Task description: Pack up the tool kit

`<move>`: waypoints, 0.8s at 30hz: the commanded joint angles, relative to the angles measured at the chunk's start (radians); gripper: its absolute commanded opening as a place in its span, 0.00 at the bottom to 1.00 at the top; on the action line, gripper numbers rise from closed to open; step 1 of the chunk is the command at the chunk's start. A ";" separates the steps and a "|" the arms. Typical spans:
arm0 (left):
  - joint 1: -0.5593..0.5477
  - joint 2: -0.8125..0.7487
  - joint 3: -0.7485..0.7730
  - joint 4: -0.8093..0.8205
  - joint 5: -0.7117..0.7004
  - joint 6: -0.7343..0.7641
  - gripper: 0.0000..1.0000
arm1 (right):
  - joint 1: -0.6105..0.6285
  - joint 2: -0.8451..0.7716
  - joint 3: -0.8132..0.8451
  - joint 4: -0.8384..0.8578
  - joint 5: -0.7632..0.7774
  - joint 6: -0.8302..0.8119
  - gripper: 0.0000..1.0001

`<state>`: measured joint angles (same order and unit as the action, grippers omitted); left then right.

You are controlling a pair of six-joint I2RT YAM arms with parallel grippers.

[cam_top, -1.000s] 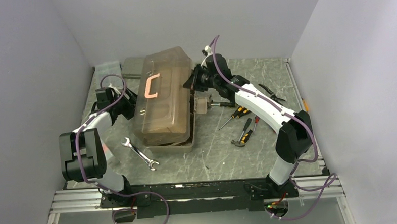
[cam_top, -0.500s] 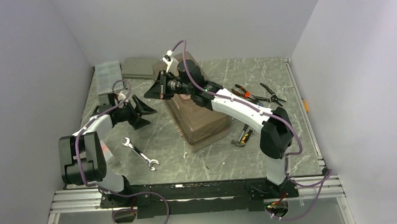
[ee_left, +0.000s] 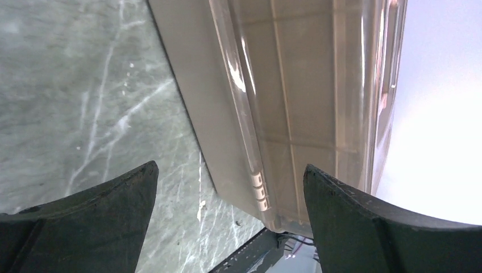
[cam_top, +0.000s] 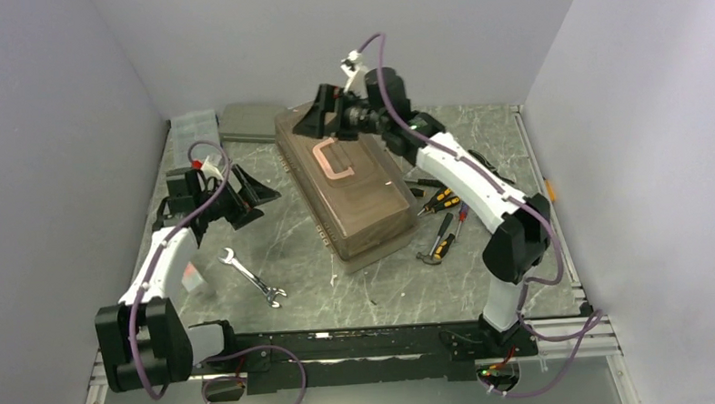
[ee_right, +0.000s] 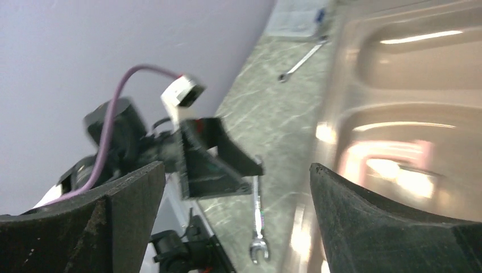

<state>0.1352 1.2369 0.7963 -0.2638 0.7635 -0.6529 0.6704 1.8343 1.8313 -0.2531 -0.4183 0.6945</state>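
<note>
The tan-brown toolbox (cam_top: 363, 206) stands slantwise mid-table, its smoky lid down and pink handle (cam_top: 336, 157) on top. My left gripper (cam_top: 249, 196) is open just left of the box and touches nothing. In the left wrist view the box's side wall (ee_left: 295, 102) and white hinge (ee_left: 258, 187) fill the space beyond the open left gripper (ee_left: 230, 170). My right gripper (cam_top: 318, 113) hangs open above the box's far end, empty. The right wrist view shows the right gripper (ee_right: 239, 166) open, the lid (ee_right: 409, 114), the steel wrench (ee_right: 258, 222). The wrench (cam_top: 251, 279) lies front left.
Black-orange screwdrivers (cam_top: 436, 201) and a hammer (cam_top: 436, 249) lie right of the box, under the right arm. A flat grey case (cam_top: 250, 120) and a clear organiser box (cam_top: 191, 132) sit at the back left. Walls close in on the left, right and far sides.
The toolbox has shifted right and turned slantwise. My right gripper has lifted to the box's far end and opened. My left gripper has drawn back from the box and opened wider.
</note>
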 commanded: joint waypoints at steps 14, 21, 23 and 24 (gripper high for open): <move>-0.275 -0.125 -0.178 0.391 -0.254 -0.308 0.99 | -0.343 -0.054 -0.145 -0.267 -0.070 -0.266 0.97; -0.275 -0.103 -0.126 0.338 -0.239 -0.267 0.99 | -0.318 -0.015 -0.132 -0.335 -0.041 -0.333 0.74; -0.275 -0.089 -0.102 0.315 -0.231 -0.254 0.99 | -0.299 -0.017 -0.126 -0.358 0.021 -0.356 0.63; -0.276 -0.084 -0.092 0.305 -0.228 -0.246 0.99 | -0.284 -0.017 -0.115 -0.376 0.060 -0.368 0.58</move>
<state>-0.1352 1.1343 0.6277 0.0494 0.5251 -0.9329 0.3542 1.8313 1.6688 -0.5705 -0.4465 0.3981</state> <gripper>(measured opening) 0.994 0.660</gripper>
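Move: Below the right hand lies the toolbox, its open latch about 20 cm to the hand's right, 8 cm ahead and 25 cm down. The pink handle is nearer, some 3 cm ahead, 5 cm right and 15 cm down. The hammer lies about 33 cm right, 8 cm ahead. From the left hand the toolbox's middle is about 20 cm right, 10 cm ahead and 8 cm down, and the wrench some 6 cm left, 4 cm back and 16 cm down. Swinging right across the lid for about 16 cm and some 5 cm forward, the right hand then sinks about 13 cm towards the latch side, its fingers tipping roughly 20 degrees down and narrowing from wide open to about two thirds. The left hand, staying wide open, moves about 6 cm right towards the toolbox's hinge side, dipping back briefly on the way. ##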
